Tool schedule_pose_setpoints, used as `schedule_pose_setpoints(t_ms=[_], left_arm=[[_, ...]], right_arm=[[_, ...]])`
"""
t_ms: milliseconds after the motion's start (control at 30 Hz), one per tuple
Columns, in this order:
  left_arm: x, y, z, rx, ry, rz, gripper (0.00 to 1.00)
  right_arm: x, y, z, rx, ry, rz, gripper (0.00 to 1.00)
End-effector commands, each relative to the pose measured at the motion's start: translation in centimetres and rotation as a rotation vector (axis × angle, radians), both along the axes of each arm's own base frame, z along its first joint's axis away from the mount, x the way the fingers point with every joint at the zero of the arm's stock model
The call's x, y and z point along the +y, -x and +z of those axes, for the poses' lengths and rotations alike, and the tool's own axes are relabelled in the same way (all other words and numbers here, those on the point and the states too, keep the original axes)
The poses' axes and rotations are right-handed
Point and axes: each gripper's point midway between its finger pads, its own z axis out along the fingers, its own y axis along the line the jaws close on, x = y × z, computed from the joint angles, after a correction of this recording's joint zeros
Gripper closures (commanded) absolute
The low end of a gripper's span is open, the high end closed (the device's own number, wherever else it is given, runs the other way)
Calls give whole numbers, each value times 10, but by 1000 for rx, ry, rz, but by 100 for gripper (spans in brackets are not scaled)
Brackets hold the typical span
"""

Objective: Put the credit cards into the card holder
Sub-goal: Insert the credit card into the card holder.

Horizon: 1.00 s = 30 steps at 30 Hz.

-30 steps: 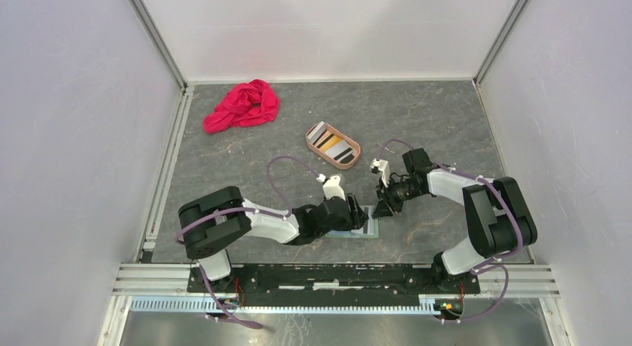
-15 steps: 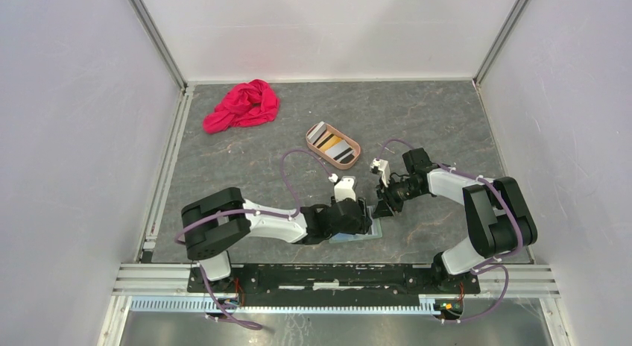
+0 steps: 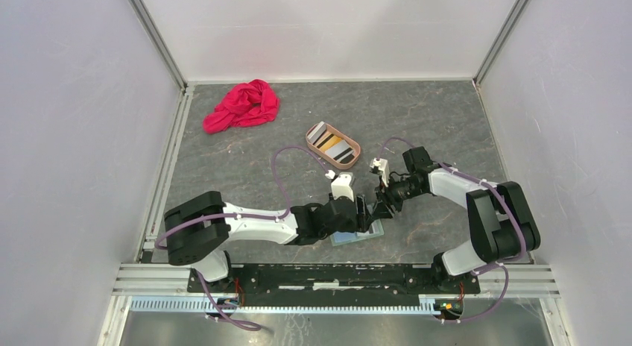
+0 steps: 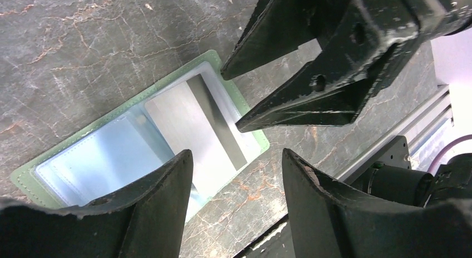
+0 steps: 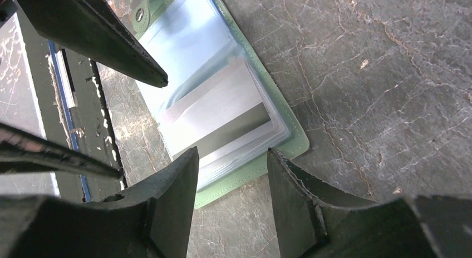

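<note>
The card holder [image 3: 356, 238] lies open on the table near the front edge, green outside [image 4: 245, 110], light blue inside. A grey credit card [image 4: 192, 122] with a dark stripe sits in its right-hand pocket, also seen in the right wrist view [image 5: 222, 116]. My left gripper [image 4: 236, 158] hangs open just above the holder's edge, holding nothing. My right gripper [image 5: 232, 155] is open over the holder's green corner [image 5: 250, 177], its tips clear of the card. In the top view the two grippers [image 3: 359, 212] [image 3: 381, 204] nearly meet. More credit cards [image 3: 333, 146] lie in the tray.
The pinkish-tan oval tray [image 3: 310, 141] stands behind the grippers at mid-table. A red cloth [image 3: 242, 105] lies crumpled at the back left. The metal rail [image 3: 328, 275] runs along the front edge, close to the holder.
My right gripper has opened and no longer pinches the card, which stays in the pocket. My left gripper has risen over the holder and opened a little wider.
</note>
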Motion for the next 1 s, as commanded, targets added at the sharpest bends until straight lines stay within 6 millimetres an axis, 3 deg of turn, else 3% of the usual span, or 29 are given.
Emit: schedule_pose_setpoints(t_ms=[0, 67, 167, 300, 500, 733, 967], left_arm=[[10, -5, -1, -29, -30, 20, 37], [15, -8, -1, -35, -46, 44, 47], [23, -12, -10, -27, -96, 62, 63], [26, -14, -23, 0, -132, 52, 96], [24, -11, -38, 28, -215, 15, 98], [24, -9, -51, 51, -278, -3, 98], [9, -3, -53, 77, -233, -53, 98]], right_arm=[[4, -11, 21, -75, -51, 22, 46], [2, -14, 22, -90, -45, 13, 48], [-2, -18, 18, -96, -20, -22, 61], [-3, -18, 12, -73, -3, -29, 72], [-7, -19, 4, -57, 26, -51, 82], [-9, -19, -4, -34, 57, -63, 83], [-8, -17, -6, -29, 62, -59, 83]])
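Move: The white card, already lying in the card holder's right-hand page, sits some 6 cm below the open left fingers, about 2 cm to their right and 1 cm ahead. The blue pocket is about 5 cm left of that hand and level with it, while the pink card box stands roughly 22 cm ahead and 8 cm left. From the right hand, the card is about 4 cm left, 1 cm back and 2 cm down; the holder's right edge is about 1 cm right, 1 cm ahead and 2 cm down. Towards the card's inner edge, beside the fold, the left hand sinks about 5.5 cm, first swinging some 3 cm left and then easing 1 cm back right; its fingers shut fully and tip some 15 degrees steeper, ending on or just over that edge. The right hand shifts about 1 cm forward and right, rises slightly, then dips while narrowing its fingers to a small gap at the holder's right edge, seeming to pinch it. ##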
